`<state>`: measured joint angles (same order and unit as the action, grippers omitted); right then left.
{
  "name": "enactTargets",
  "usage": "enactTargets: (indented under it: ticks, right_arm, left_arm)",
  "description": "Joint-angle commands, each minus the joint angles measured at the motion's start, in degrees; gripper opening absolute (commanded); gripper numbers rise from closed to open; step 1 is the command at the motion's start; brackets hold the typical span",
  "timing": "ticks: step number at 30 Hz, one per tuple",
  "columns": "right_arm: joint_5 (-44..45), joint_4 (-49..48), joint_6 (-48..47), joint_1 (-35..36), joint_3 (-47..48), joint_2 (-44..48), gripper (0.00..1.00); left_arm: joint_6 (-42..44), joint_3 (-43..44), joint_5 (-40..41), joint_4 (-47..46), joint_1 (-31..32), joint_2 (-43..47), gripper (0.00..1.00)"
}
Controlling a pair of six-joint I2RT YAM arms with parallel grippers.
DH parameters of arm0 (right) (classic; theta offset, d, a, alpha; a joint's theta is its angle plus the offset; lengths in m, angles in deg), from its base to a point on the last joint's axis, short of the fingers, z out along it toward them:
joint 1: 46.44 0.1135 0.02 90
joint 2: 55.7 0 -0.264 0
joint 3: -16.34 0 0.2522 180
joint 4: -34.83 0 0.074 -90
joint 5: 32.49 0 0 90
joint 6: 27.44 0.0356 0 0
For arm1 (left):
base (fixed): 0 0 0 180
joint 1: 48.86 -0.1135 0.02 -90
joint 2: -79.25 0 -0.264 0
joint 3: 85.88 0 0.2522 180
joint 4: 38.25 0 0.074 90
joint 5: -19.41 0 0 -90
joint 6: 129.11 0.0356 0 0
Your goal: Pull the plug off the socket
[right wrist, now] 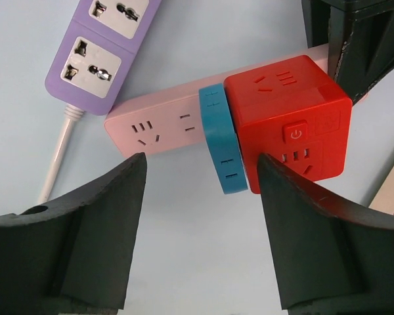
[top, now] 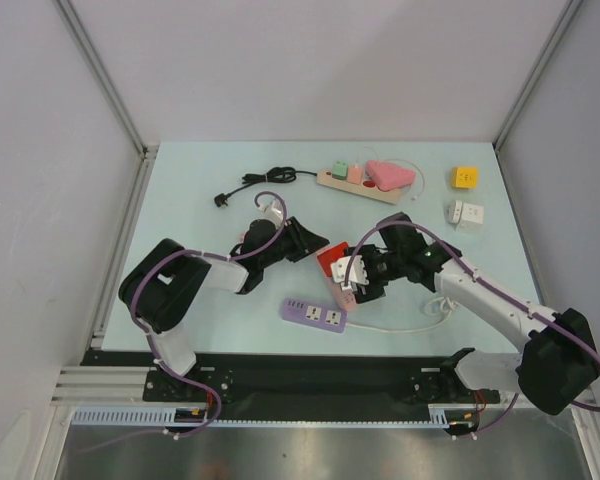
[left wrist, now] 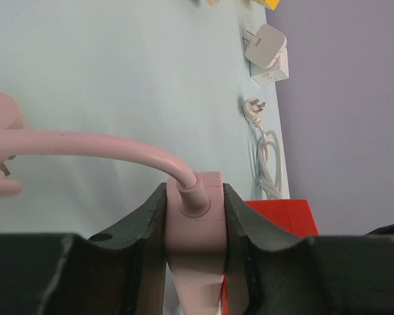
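A pink socket strip [right wrist: 161, 125] is held up off the table with a red cube plug [right wrist: 285, 121] and its blue part [right wrist: 220, 144] seated on it. In the top view the red cube [top: 330, 260] sits between both grippers. My left gripper [left wrist: 194, 193] is shut on the pink strip's cable end [left wrist: 196, 216], with the pink cable [left wrist: 85, 144] running off to the left. My right gripper [right wrist: 200, 161] is open and empty, hovering over the strip just short of the blue part. In the top view the left gripper [top: 308, 244] and right gripper [top: 358, 280] stand close together.
A purple power strip [top: 315, 315] lies in front with a white cable [top: 435, 310]. At the back are a beige strip with plugs [top: 352, 180], a pink triangular piece [top: 390, 175], a black cable [top: 265, 182], a yellow cube [top: 466, 178] and white adapters [top: 466, 213].
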<state>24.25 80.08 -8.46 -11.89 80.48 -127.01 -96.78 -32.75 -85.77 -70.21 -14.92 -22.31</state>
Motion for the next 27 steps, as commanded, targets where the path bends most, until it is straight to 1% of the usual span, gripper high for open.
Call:
enactTargets:
  ticks: [1,8,13,23,27]
  right_arm:
    - [0.21,0.86,-0.87,0.87,-1.41,0.73,0.72]
    - [-0.41,1.74,-0.96,0.88,-2.64,2.23,0.60]
    - [-0.41,1.47,-1.05,0.79,-2.91,1.96,0.57]
    - [-1.37,4.28,-2.01,1.75,-3.78,1.52,0.51]
    - [-1.38,4.81,-2.10,1.93,-4.31,2.66,0.49]
  left_arm:
    - [0.98,0.09,-0.38,-3.33,0.08,1.10,0.00]
    - [0.98,0.09,-0.38,-3.24,0.08,0.75,0.00]
    - [0.98,0.09,-0.38,-3.15,0.08,1.01,0.00]
    - [1.16,0.26,-0.29,-2.98,0.08,1.01,0.00]
    - [1.24,0.26,-0.20,-2.98,0.08,0.92,0.00]
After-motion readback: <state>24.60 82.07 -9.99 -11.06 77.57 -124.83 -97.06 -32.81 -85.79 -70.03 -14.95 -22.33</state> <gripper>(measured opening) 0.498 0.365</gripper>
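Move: The blue plug's outer end stands between the right gripper's open fingers; the plug's middle is about 1 cm ahead of the right hand, 3 cm to its left and 1 cm below. Right beside it the red plug lies some 5 cm ahead, 4 cm left and 1 cm down; the purple strip lies about 6 cm back, 9 cm left and 9 cm lower. From the left gripper the blue plug is roughly 6 cm back and 4 cm right, about level. Close the right gripper by about a quarter of its range on the blue plug's outer end while drawing it back some 2 cm, away from the red plug, and sinking about 1 cm, with a small drift to the right; bring the forward finger onto the blue plug. Hold the left gripper still, keeping its grip on the pink strip's cord end. ##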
